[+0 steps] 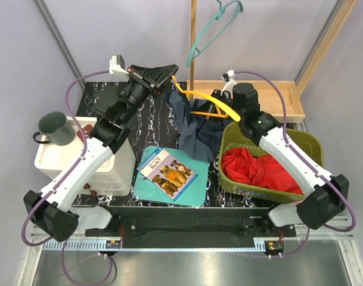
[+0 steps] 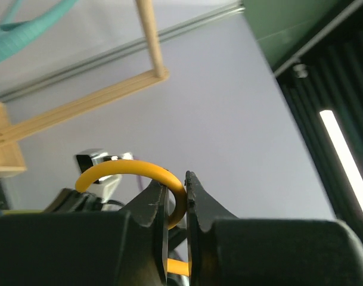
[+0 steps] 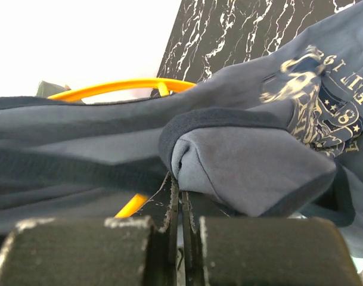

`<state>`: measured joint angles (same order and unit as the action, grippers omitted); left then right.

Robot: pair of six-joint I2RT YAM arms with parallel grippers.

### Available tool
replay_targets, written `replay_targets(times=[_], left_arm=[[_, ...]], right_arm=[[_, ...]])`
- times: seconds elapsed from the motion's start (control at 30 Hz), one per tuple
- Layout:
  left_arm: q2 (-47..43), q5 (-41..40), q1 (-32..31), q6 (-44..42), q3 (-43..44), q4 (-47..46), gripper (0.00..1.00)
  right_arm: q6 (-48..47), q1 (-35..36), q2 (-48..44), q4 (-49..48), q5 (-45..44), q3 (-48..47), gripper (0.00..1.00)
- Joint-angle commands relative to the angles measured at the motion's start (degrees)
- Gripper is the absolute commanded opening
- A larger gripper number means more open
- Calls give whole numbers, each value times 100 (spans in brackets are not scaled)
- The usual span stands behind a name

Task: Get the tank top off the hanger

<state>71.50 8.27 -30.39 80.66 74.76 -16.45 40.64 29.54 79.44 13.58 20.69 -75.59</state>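
A yellow hanger (image 1: 196,95) is held up over the back of the black marble table, with a navy tank top (image 1: 196,131) hanging from it down onto the table. My left gripper (image 1: 169,74) is shut on the hanger's curved hook (image 2: 121,167), which passes between the fingertips of that gripper (image 2: 176,182). Close on the hanger's right side, my right gripper (image 1: 220,98) is shut, and at its tips (image 3: 180,179) a fold of the tank top (image 3: 247,167) is pinched. Behind that fabric the hanger's yellow arm (image 3: 118,87) shows.
A teal hanger (image 1: 214,30) hangs from a wooden pole above a wooden rack (image 1: 270,89). An olive basket (image 1: 309,143) with red cloth sits right. A book (image 1: 168,173) lies on a teal mat. A mug (image 1: 56,128) stands on a white box (image 1: 118,167) at left.
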Motion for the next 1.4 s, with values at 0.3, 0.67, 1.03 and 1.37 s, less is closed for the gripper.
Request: replay_targets(times=[0.3, 0.67, 1.03, 1.37], left_arm=[[-146, 815, 25, 995, 38, -2003, 0], [-1147, 202, 7, -1602, 170, 167, 0], [-578, -581, -2, -1044, 301, -1414, 0], [-383, -810, -318, 256, 109, -2073, 0]], right_arm=[[-425, -299, -868, 328, -933, 502, 0], [-1306, -308, -1491, 498, -1764, -484, 0], [-163, 403, -1845, -3371, 839, 1266, 0], [-513, 386, -729, -454, -442, 231, 0]])
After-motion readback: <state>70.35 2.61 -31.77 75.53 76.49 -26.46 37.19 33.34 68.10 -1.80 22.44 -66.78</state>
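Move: The left hand grips the orange hanger's hook; the tank top's middle hangs roughly 9 cm to its right and 28 cm below, about level fore and aft. The right hand pinches a strap, with the tank top's middle some 4 cm to its left and 8 cm lower. The hanger's bare end stands about 10 cm back, 11 cm right and 8 cm above the right hand; the green basket lies some 25 cm right, 5 cm back and 27 cm down. Rightward first, about 9 cm, the right hand carries the pinched strap, then swings up and back while returning left, and sinks a little at the end, its fingers tipped up some 20 degrees. The left hand, still holding the hanger's hook, draws back and up about 8 cm, drifting left, then comes forward again, ending mainly higher. ##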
